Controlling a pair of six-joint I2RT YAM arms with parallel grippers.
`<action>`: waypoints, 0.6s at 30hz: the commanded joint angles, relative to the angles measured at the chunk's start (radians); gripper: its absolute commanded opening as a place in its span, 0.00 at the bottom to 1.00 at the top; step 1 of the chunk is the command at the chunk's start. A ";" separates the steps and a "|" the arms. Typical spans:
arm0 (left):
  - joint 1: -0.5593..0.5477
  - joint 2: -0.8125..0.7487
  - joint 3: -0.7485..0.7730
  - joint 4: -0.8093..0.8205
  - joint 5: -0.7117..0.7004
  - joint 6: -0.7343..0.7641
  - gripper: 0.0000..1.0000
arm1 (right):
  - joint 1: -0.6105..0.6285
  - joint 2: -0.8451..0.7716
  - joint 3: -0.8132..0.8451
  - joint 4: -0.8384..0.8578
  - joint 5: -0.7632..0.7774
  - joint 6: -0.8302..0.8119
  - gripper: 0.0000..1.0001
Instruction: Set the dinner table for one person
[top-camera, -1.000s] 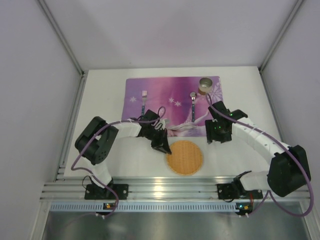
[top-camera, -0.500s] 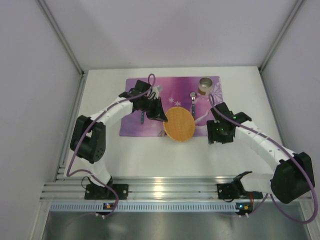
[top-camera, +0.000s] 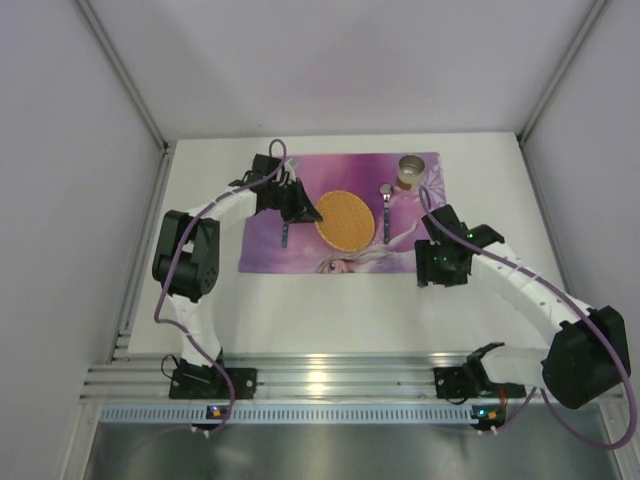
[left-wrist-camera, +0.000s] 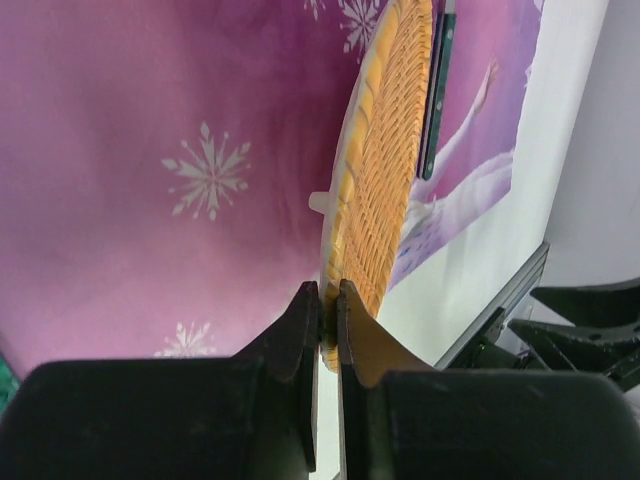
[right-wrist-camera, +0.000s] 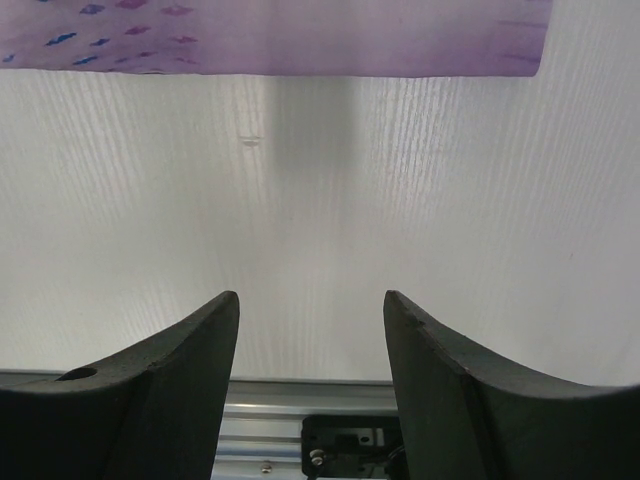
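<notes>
The white dinner table carries a purple snowflake placemat. My left gripper is shut on the rim of a round orange woven plate, which it holds over the middle of the placemat. In the left wrist view the plate shows edge-on between my closed jaws. A fork lies left of the plate, partly under my left arm. A spoon lies to its right, and a cup stands at the mat's far right corner. My right gripper is open and empty over bare table.
Pale grey walls close in the table on three sides. A ribbed aluminium rail runs along the near edge and also shows in the right wrist view. The placemat's near edge lies just beyond my right gripper.
My left gripper has carried the orange plate from the bare table near the front edge up onto the middle of the placemat. My right arm has barely moved.
</notes>
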 joint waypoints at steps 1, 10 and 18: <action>-0.003 0.028 0.039 0.210 0.012 -0.105 0.00 | 0.000 -0.008 0.004 0.001 0.025 0.020 0.60; 0.043 0.065 0.089 0.158 -0.087 -0.085 0.00 | 0.002 0.018 0.004 0.001 0.039 0.032 0.60; 0.050 0.111 0.059 0.115 -0.096 -0.058 0.00 | 0.000 0.044 0.007 0.012 0.031 0.043 0.60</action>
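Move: The left hand still grips the wicker plate by its left rim, its middle about 8 cm to the hand's right. The bare spot on the cloth between fork and spoon lies some 4 cm ahead, 6 cm right and 8 cm below this hand; the fork is 9 cm left and 3 cm ahead, the spoon 20 cm right and 3 cm ahead, the cup 28 cm right and 13 cm ahead. From the idle right hand that spot is roughly 23 cm ahead, 29 cm left. With the plate's left rim still pinched in its nearly shut fingers, the left hand carries it forward about 5 cm towards the bare spot between fork and spoon, shifting some 2.5 cm left in the second half and slowing to a stop in the forward direction. On the way it dips, rises slightly and sinks again to end about 2 cm lower, while the wrist swings the plate roughly 10 degrees counter-clockwise; the grip is kept throughout. ##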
